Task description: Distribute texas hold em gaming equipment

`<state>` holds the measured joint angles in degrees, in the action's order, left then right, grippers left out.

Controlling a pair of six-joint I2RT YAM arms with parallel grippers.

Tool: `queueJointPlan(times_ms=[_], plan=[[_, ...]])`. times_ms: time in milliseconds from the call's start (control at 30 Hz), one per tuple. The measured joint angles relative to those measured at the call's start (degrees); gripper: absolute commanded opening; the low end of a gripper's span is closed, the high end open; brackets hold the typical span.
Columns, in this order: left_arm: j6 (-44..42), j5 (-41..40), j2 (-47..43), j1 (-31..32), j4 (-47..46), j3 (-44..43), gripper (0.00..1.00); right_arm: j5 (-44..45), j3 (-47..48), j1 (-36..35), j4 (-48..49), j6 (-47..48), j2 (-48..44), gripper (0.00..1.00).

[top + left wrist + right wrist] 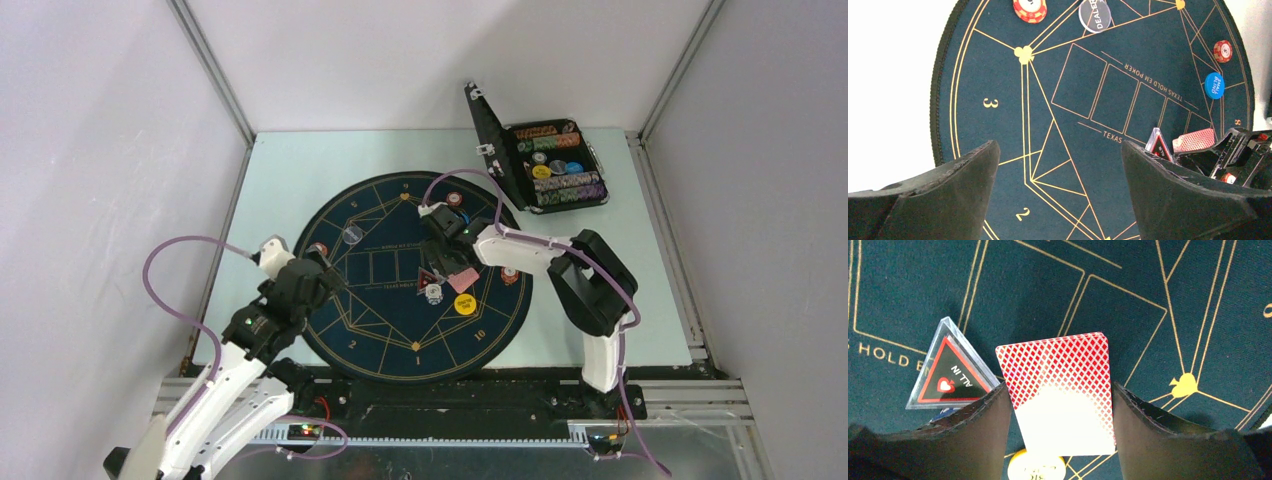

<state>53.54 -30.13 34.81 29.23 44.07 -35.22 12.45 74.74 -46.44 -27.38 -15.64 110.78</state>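
Observation:
My right gripper (452, 268) (1060, 410) is shut on a stack of red-backed playing cards (1058, 375) (463, 278), its fingers pressing the long edges, over the right middle of the mat. A clear triangular "ALL IN" marker (948, 375) (428, 278) stands just left of the cards. A yellow disc (1037, 467) (465, 304) lies below them. A clear dealer disc (1094, 15), red chips (1029, 9) (1222, 50) and a blue disc (1214, 85) lie on the mat. My left gripper (1060, 165) (318, 268) hovers open over the mat's left side, holding nothing.
The round dark-blue mat (380, 330) with gold lines covers the table's middle. A black hinged case (545, 165) stands open at the back right, with rows of chips inside. Another chip (509, 276) lies under the right arm's forearm.

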Motion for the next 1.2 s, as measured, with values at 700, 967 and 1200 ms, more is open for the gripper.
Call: queueJointPlan(times_ms=[700, 967, 1200], plan=[[-1.1, 9.2, 3.0, -0.3, -7.8, 0.9, 0.98, -10.4, 0.4, 3.0, -3.5, 4.9, -3.8, 0.00], [-1.0, 28.2, 11.8, -7.4, -25.7, 5.4, 0.98, -16.1, 1.7, 3.6, -6.8, 7.8, -3.9, 0.00], [1.6, 46.9, 26.8, -9.5, -45.1, 7.2, 0.98, -20.0, 2.9, 3.3, -8.5, 9.3, -4.0, 0.00]])
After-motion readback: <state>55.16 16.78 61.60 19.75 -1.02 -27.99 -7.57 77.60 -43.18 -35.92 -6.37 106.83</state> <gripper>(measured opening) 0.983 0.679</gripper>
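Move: About 28 cm to the left hand's right, some 9 cm ahead and 11 cm below, is the deck of cards, already gripped between the right hand's fingers and centred on its hand point. From the right hand, some 2 cm lower on the mat, the all-in triangle lies 6 cm left and 2 cm back, the white chips 4 cm left and 5 cm back, and the yellow big blind button 3 cm right and 7 cm back. Swinging in towards the held deck, slowly at first and then fast, the open left hand travels about 14 cm right and 6 cm forward, sinking a little late on while it rolls left side down and turns clockwise, some 30 degrees each. The right hand keeps its pinch on the deck, lifting and drawing it back about 3 cm each way, tipping its fingers further down and turning slightly counter-clockwise. ##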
